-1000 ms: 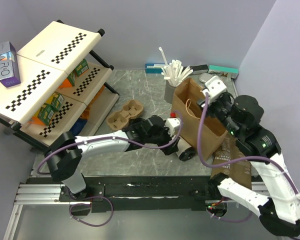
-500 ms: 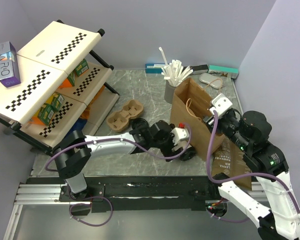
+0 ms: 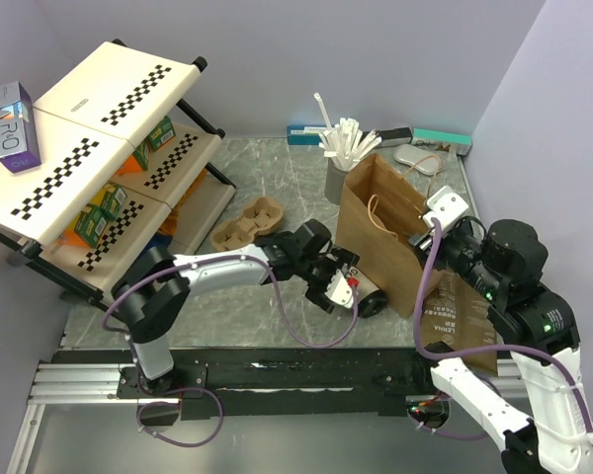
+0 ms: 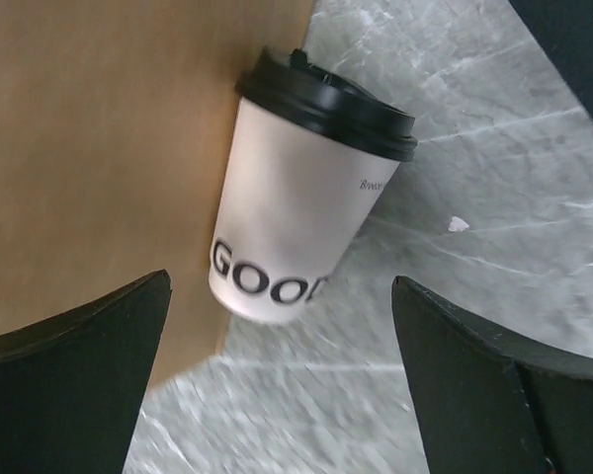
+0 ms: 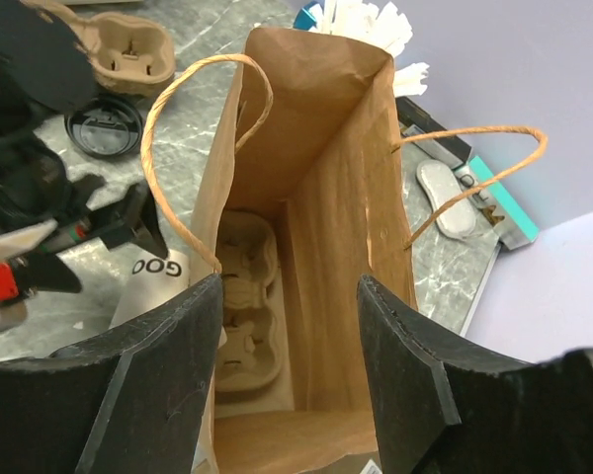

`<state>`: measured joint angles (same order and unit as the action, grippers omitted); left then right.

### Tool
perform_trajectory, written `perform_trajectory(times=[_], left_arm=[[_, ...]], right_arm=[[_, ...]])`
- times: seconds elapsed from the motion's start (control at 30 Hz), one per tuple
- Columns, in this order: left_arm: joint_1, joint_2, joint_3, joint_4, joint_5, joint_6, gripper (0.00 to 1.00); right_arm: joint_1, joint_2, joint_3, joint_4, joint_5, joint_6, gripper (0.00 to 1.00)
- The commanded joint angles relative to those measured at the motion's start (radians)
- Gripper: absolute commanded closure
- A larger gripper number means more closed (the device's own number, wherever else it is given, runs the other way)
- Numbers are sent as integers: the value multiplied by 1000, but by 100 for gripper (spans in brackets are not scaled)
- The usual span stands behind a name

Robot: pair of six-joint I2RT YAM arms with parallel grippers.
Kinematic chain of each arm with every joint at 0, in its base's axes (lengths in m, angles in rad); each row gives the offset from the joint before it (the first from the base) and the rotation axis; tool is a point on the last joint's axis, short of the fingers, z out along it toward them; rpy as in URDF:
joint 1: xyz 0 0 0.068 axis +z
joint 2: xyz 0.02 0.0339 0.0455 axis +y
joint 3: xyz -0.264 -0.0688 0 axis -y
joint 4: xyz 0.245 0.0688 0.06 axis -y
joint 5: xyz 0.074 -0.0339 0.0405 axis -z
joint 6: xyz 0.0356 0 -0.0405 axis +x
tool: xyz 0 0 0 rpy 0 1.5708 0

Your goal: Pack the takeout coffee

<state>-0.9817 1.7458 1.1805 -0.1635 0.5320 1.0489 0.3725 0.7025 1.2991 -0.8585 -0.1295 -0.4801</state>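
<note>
The takeout coffee (image 4: 296,217), a white paper cup printed "GOO" with its black lid on, lies on its side on the marble, against the brown paper bag (image 4: 99,148). My left gripper (image 4: 282,286) is open, and the cup's base lies just beyond its fingertips, touching neither. From above, the cup (image 3: 369,299) rests at the bag's (image 3: 381,222) near left corner, with the left gripper (image 3: 341,284) beside it. My right gripper (image 5: 289,281) hovers open over the bag's (image 5: 321,178) open mouth, holding nothing. The cup (image 5: 153,281) shows left of the bag.
A pulp carrier (image 5: 242,306) lies inside the bag. Another carrier (image 3: 245,225) and a loose black lid (image 5: 104,123) sit on the table to the left. A grey cup of white sticks (image 3: 341,148) stands behind the bag. A shelf rack (image 3: 99,158) fills the left side.
My left gripper has opened wide, let go of the cup and stayed beside it; the cup now lies on its side by the bag. The right gripper shifted toward the near side, above the bag.
</note>
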Motion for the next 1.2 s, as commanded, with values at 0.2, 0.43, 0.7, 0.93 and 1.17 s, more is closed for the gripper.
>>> perform_trajectory(times=[0.2,0.43,0.7,0.93,1.17], left_arm=[[-5,167,156,-113,105,289,2],[-5,241,151,-65,37,345,3],[-9,291,182,-22,20,309,11],[-9,256,186,-60,3,194,24],[-3,29,45,-113,150,-2,32]], right_arm=[[-47,12,63,-54,-36,35,35],[-52,22,69,-42,-48,48,34],[-52,17,60,-37,-53,58,34],[-52,8,55,-53,-81,58,34],[-52,-8,25,-91,-346,-43,33]])
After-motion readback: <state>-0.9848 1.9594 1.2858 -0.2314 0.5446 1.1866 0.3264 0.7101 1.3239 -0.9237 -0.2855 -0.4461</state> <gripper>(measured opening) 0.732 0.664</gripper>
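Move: Below and to the right of the left hand lies the lidded coffee cup, its middle about 5 cm right, 2 cm ahead and 8 cm down. The paper bag stands just beyond it, centred roughly 14 cm ahead and 12 cm right of that hand; the loose black lid lies some 13 cm ahead and 14 cm left. From the right hand, poised high by the bag's mouth, the cup is about 10 cm left, 2 cm ahead and 32 cm down. Sinking about 7 cm beside the bag, the wide-open left hand eases some 3 cm right and 2 cm forward onto the lying coffee cup, turning roughly 10 degrees clockwise. Low down, its fingers close partway and pinch the cup's body from both sides, below the lid; then the hand starts drawing back and left by about 2 cm. ##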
